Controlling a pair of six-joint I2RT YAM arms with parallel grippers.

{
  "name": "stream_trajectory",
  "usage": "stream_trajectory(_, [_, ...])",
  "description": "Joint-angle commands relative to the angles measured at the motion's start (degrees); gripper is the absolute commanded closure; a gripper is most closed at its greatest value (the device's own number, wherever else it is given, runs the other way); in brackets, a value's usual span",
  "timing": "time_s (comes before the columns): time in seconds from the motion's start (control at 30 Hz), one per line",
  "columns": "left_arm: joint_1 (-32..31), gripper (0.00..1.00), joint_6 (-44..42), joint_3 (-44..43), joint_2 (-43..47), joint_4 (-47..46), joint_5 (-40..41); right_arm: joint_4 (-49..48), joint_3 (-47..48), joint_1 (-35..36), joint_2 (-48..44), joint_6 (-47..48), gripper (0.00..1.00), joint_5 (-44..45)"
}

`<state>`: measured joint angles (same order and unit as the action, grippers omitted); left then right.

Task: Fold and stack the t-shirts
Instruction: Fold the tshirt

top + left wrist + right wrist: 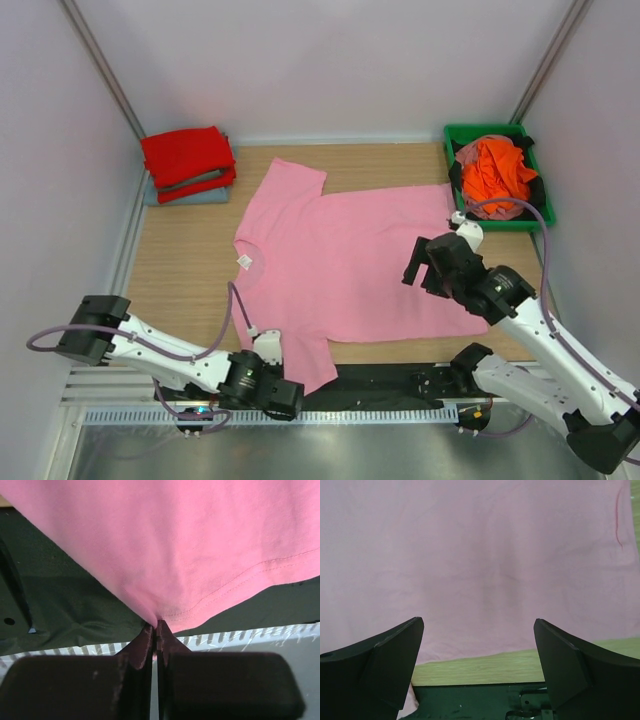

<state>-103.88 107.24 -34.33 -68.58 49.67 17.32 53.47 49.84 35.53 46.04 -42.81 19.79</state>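
A light pink t-shirt (350, 265) lies spread flat across the wooden table, collar to the left. Its near sleeve hangs over the front edge. My left gripper (298, 392) is shut on that sleeve; in the left wrist view the tips (157, 625) pinch the pink fabric (200, 555) beside its hem. My right gripper (425, 265) hovers open above the shirt's right part, and the right wrist view shows its gap (477, 621) over pink cloth (480, 555) with nothing held. A folded red shirt (187, 155) rests on a grey-blue one (190, 196) at the back left. An orange shirt (495, 170) sits crumpled in the bin.
The green plastic bin (480, 130) stands at the back right with dark cloth around the orange shirt. A black mat (400, 375) and a slotted metal rail (350, 415) run along the near edge. Pale walls enclose the table on three sides.
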Motion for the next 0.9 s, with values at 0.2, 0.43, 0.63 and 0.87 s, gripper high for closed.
stream_trajectory(0.2, [1.39,1.0,0.88,-1.01,21.7,13.24,17.28,3.02,-4.67,2.17,9.85,-10.1,0.0,1.1])
stream_trajectory(0.43, [8.85,1.0,-16.75,-0.48,40.09,13.35,25.04,8.58,-5.81,4.9,5.47,-19.41,0.0,4.83])
stream_trajectory(0.63, [19.83,1.0,-35.93,-1.44,33.27,0.26,18.91,-13.21,-9.16,4.9,-2.02,-13.02,0.0,-3.01])
stream_trajectory(0.87, [38.03,1.0,-56.59,-10.76,17.25,-5.7,7.74,-0.73,-2.19,-17.72,12.6,-8.88,0.0,-6.4])
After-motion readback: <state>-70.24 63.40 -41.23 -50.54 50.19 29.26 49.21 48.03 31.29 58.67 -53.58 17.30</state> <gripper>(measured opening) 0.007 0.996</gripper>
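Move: The pink t-shirt's near sleeve is already pinched at its left hem corner in the left hand. The near edge of the shirt's body, where the sleeve is being taken, lies about 17 cm ahead and some 2 cm right of that hand, at about its height. The armpit is 13 cm ahead and 11 cm right of the hand; the collar is about 30 cm ahead and 6 cm left. From the right hand, the same near edge lies about 28 cm left, 6 cm back and 16 cm below. The sleeve's held corner is lifted and carried forward over the t-shirt by the left hand, which keeps its pinch, arcs some 15 cm forward and 10 cm up, and tilts its fingertips forward by about 25 degrees. The open right hand sinks and draws slightly back over the shirt's body, then swings forward again, ending lower than it began. ##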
